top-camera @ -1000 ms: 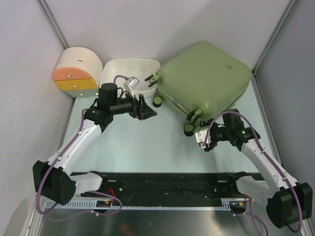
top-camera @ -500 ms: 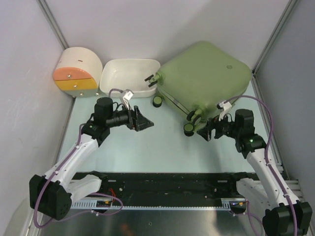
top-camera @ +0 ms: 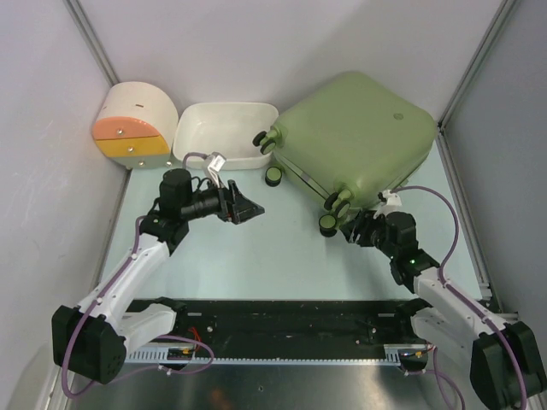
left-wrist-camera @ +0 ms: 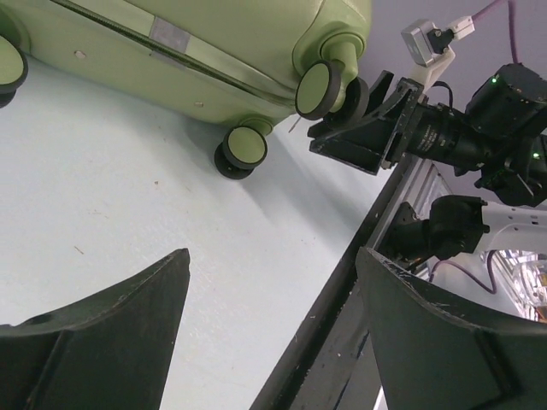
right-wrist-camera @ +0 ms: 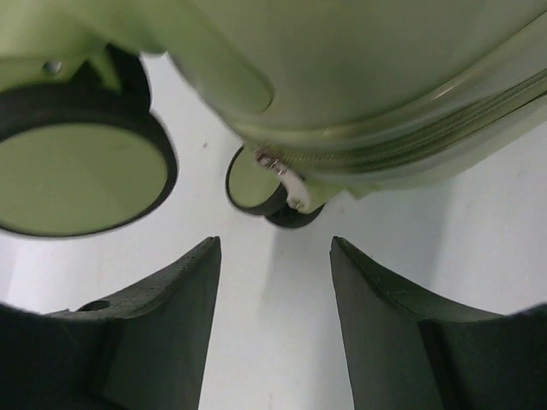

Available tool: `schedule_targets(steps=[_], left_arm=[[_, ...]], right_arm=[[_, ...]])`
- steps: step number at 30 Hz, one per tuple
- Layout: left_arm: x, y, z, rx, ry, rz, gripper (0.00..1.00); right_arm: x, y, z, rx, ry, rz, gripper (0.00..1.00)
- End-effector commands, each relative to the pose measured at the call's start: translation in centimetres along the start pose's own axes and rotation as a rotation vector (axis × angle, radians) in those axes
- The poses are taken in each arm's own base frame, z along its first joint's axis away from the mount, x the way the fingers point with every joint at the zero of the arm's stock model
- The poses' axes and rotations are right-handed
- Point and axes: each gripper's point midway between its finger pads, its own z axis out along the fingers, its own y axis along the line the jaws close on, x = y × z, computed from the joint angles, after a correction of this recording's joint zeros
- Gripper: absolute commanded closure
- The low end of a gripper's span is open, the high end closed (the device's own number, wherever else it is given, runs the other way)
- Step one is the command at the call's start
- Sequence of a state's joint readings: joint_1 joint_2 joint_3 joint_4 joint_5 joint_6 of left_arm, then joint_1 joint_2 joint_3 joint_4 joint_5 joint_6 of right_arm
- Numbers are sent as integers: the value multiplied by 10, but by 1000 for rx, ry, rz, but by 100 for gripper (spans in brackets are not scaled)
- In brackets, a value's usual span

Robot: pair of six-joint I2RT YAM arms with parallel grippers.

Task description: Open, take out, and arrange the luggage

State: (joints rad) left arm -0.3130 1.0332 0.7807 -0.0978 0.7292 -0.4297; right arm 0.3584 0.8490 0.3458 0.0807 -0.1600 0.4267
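The luggage, an olive-green hard-shell suitcase, lies shut and flat at the back right, its wheels facing the front left. My right gripper sits just in front of the near wheel corner. In the right wrist view the right gripper is open and empty, just below the zipper seam and a small zipper pull, with a wheel at upper left. My left gripper hovers open mid-table, left of the suitcase. In the left wrist view the left gripper holds nothing, and the suitcase lies beyond.
A white rectangular tub stands at the back, left of the suitcase. A round cream drawer box with an orange front is in the back left corner. A black rail runs along the near edge. Walls close in on both sides.
My right arm has lowered and brought its gripper up to the suitcase's near wheel corner, jaws narrowing. The left gripper has drawn back slightly toward the near side.
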Motion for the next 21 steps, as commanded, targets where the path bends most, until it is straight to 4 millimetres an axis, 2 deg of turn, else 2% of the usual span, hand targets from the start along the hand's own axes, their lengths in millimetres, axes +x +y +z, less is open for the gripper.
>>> schedule_targets(steps=[1, 4, 12, 18, 19, 21], left_arm=[[-12, -1, -2, 7, -50, 17, 16], [-11, 1, -2, 5, -49, 16, 17], [-9, 14, -3, -14, -50, -20, 17], [-7, 20, -4, -22, -53, -43, 17], [-7, 21, -4, -23, -54, -45, 17], [-6, 21, -3, -21, -53, -50, 17]], right_arm=[[-48, 0, 13, 22, -228, 32, 42], [-51, 1, 20, 10, -252, 76, 42], [-35, -2, 35, -2, -218, 175, 44], [-34, -7, 36, 23, -227, 182, 57], [-35, -7, 36, 23, -229, 185, 63], [-36, -8, 36, 26, -234, 180, 68]])
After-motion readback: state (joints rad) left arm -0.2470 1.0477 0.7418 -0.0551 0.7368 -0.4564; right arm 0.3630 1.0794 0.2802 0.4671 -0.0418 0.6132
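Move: The zipper pull at the luggage's near corner hangs about 4 cm ahead of the right gripper, 1 cm to its left and 1 cm lower. The luggage's upper wheel is about 2 cm ahead, 4 cm left and 4 cm above this gripper; the lower wheel, near the table, is some 6 cm ahead, 5 cm left and 7 cm below. From the left gripper the pull lies roughly 4 cm ahead, 23 cm right and 13 cm below. Bring the right gripper forward about 4 cm to the zipper pull, turning it some 10 degrees clockwise and rolling its left side up a little, then let it sink about 1 cm. As it settles there, narrow the fingers to roughly half their gap around the pull's tab, without shutting them. Meanwhile ease the open left gripper slightly forward, left and down. ##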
